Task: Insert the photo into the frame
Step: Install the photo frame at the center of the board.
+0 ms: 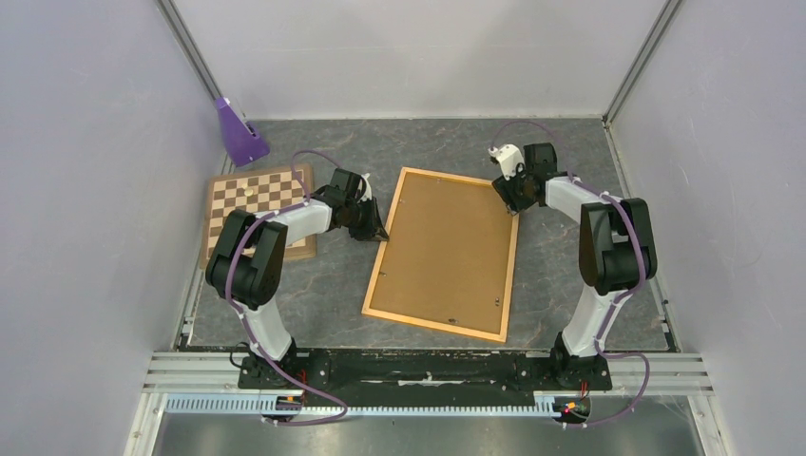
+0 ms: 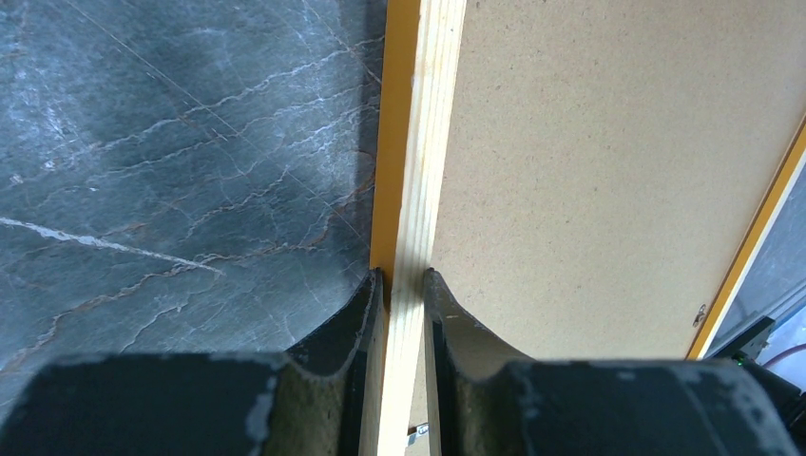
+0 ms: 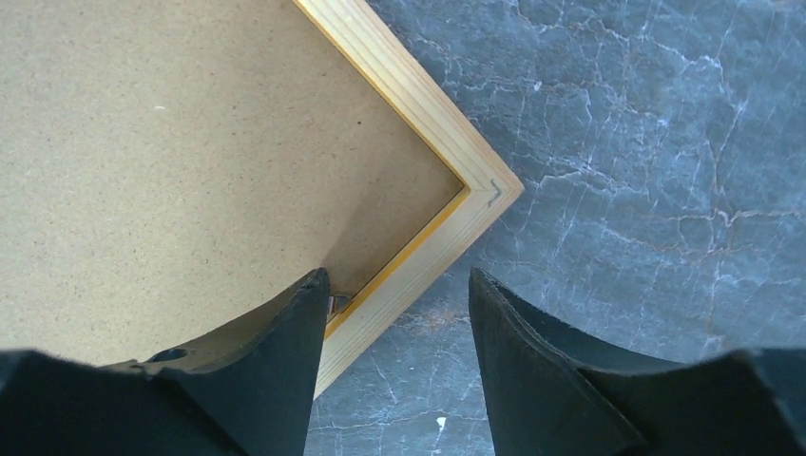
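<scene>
The frame (image 1: 445, 252) lies back-up on the dark marbled table, its brown fibreboard back facing up inside the light orange rails. My left gripper (image 1: 380, 233) is shut on the frame's left rail (image 2: 423, 142), one finger on each side of it (image 2: 404, 275). My right gripper (image 1: 511, 204) hovers open at the far right corner of the frame (image 3: 418, 104). Its left finger (image 3: 295, 323) is over the backing board beside a small clip (image 3: 339, 304). Its right finger (image 3: 513, 332) is over bare table outside the rail. The photo is not visible in any view.
A brown-and-white chessboard (image 1: 257, 204) lies left of the frame, partly under the left arm. A purple object (image 1: 238, 133) stands at the back left corner. Grey walls enclose the table on three sides. Another small clip (image 2: 700, 313) sits on the frame's far rail.
</scene>
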### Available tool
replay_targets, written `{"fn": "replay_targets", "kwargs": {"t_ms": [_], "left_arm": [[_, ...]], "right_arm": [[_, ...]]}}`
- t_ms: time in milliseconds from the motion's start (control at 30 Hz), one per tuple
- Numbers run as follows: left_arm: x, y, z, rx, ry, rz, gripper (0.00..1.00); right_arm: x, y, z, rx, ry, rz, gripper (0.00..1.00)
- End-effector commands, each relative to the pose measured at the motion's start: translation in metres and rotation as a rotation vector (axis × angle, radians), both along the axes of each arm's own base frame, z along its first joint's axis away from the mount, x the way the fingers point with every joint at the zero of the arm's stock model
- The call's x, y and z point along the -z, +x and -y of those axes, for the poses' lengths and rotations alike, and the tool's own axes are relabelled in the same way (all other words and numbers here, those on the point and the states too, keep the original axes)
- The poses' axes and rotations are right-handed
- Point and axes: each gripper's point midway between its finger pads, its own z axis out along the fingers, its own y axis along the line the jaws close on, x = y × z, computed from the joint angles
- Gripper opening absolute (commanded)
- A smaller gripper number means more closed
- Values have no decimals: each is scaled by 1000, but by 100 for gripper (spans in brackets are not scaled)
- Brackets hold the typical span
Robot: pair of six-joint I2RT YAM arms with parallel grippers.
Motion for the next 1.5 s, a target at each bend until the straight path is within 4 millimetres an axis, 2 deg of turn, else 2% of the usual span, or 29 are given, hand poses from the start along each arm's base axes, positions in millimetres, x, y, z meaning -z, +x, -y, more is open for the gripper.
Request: {"fn": "replay_targets", "kwargs": {"t_ms": [0, 300, 600, 633, 700, 800, 933, 1100, 1467], "left_arm": [[14, 3, -30, -95, 100, -10, 2], [12, 3, -30, -92, 97, -5, 2], [12, 3, -29, -92, 96, -1, 2], [12, 3, -30, -93, 97, -1, 2], [12, 3, -29, -93, 95, -2, 2], [12, 3, -29, -92, 95, -2, 2], [11, 2, -29, -91, 95, 0, 2], [11, 3, -29, -90, 95, 1, 2], [11, 3, -29, -90, 96, 3, 2]], "right_arm": [[35, -43, 17, 141, 6, -202, 59], [48, -49, 18, 256, 134, -273, 51], [67, -64, 3, 292, 267, -371, 40], [69, -65, 13, 324, 277, -374, 40], [71, -66, 12, 330, 289, -379, 36], [72, -64, 11, 329, 300, -377, 30], [71, -58, 9, 323, 311, -371, 28], [71, -57, 9, 297, 298, -376, 23], [75, -60, 30, 145, 118, -453, 22]]}}
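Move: The right-hand rail of the frame runs beneath the open right fingers, its nearest part within 1 cm of them sideways and about 2 cm below. The frame's far right corner lies about 6 cm ahead and 1 cm to the right. A metal clip sits on the backing board just inside the rail, about 1 cm left of the right hand. From the left hand, still clamped on the left rail, that same spot on the right rail is some 31 cm to the right and 7 cm ahead. Lower the right gripper a little over 1 cm onto the right rail while rolling its left side up some 20 degrees, turning it about 15 degrees clockwise and tipping it slightly down, so the fingers straddle the wood. Close them from half open until they pinch the rail, one pad inside by the clip and the other outside. Keep the left gripper still, holding the left rail. ##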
